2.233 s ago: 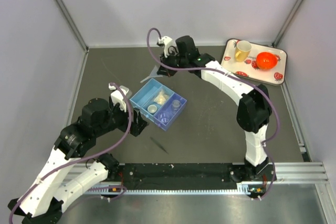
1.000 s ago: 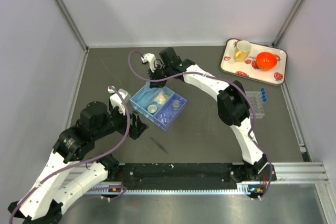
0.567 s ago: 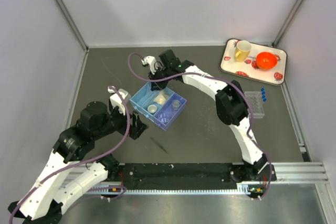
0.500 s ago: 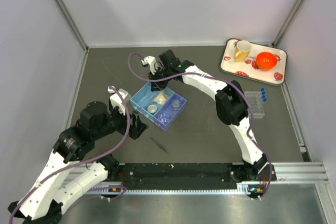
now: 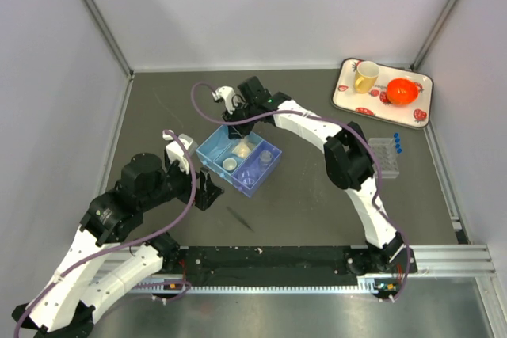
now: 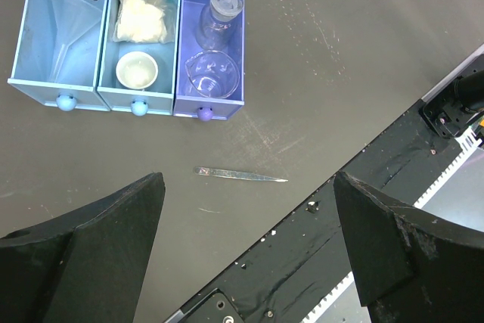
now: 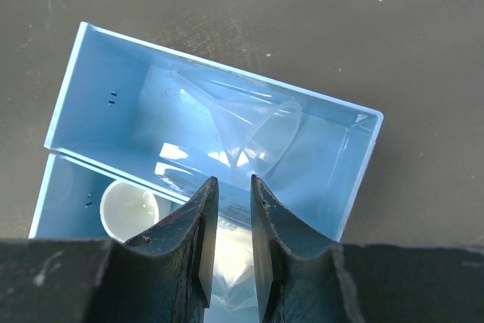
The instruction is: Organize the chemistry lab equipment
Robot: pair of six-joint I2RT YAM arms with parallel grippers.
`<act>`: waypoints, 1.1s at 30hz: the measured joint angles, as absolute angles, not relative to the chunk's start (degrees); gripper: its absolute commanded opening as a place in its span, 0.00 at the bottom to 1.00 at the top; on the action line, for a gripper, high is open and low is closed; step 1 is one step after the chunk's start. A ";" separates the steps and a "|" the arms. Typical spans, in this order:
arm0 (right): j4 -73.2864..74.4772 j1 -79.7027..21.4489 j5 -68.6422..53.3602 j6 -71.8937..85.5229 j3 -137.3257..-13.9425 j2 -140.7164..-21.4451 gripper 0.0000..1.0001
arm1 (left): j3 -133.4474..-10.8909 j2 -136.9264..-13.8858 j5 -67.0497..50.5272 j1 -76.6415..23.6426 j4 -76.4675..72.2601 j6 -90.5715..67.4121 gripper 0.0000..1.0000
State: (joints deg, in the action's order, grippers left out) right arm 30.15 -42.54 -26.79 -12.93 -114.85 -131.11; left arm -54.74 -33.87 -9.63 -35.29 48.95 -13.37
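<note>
The blue three-compartment tray (image 5: 223,173) (image 6: 91,94) (image 7: 113,119) sits mid-table. A clear funnel (image 7: 257,132) (image 6: 64,32) lies on its side in the end compartment. The middle compartment holds a bag of white material (image 6: 141,19) and a tiny cup (image 6: 137,70). A clear bottle and a clear beaker stand in the third. My right gripper (image 7: 231,183) (image 5: 229,120) hovers over the funnel compartment, jaws slightly apart and empty, the funnel lying just beyond its fingertips. My left gripper (image 6: 247,187) (image 5: 210,191) stands wide open near the tray's front. The tube rack (image 5: 386,157) with blue-capped tubes (image 5: 396,142) sits at the right.
A thin pointed metal tool (image 6: 240,175) (image 5: 240,219) lies on the table in front of the tray. A white strawberry-patterned tray (image 5: 348,100) at the back right carries a yellow mug (image 5: 366,77) and an orange bowl (image 5: 402,91).
My right arm carried the funnel from behind the tray to over its end compartment. Its jaws then parted, and the funnel now lies in the compartment. The left arm has not moved.
</note>
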 measured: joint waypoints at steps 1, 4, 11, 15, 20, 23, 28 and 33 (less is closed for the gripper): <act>30.33 -42.61 -26.06 -13.02 -114.83 -130.98 0.23 | -54.74 -33.87 -9.63 -35.29 48.95 -13.37 0.99; 31.20 -43.03 -22.85 -13.47 -113.69 -129.08 0.21 | -54.74 -33.87 -9.52 -35.29 49.01 -13.32 0.99; 31.51 -44.45 -15.53 -12.16 -105.67 -113.65 0.20 | -54.98 -32.69 -8.36 -35.29 50.26 -12.19 0.99; 30.33 -44.51 -13.15 -9.72 -98.63 -101.84 0.20 | -55.70 -32.14 -7.70 -35.29 50.52 -11.99 0.99; 28.40 -44.66 -10.28 -6.02 -86.94 -88.44 0.20 | -55.77 -32.51 -7.18 -35.29 50.43 -12.08 0.99; 28.58 -45.50 -8.47 -3.70 -78.81 -82.28 0.20 | -55.77 -33.98 -5.87 -35.29 49.32 -12.82 0.99; 30.06 -50.17 -4.64 -0.49 -67.48 -72.75 0.20 | -55.83 -40.69 0.40 -35.14 47.00 -14.96 0.99; 29.89 -55.92 -2.22 2.61 -61.52 -64.05 0.20 | -57.69 -52.03 4.08 -31.73 44.66 -16.71 0.99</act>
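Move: The box's middle lies about 16 cm ahead, 6 cm right and 19 cm below the left hand; from the right hand it is 7 cm back, 2 cm right and 4 cm below. The funnel lies in the box about 5 cm left, 1 cm back and 5 cm below the right hand. The scalpel is on the table 25 cm back, 2 cm right and 9 cm below it. Right hand rises, swings about 20 cm back and rightward from the box; open left reaches forward towards it. ##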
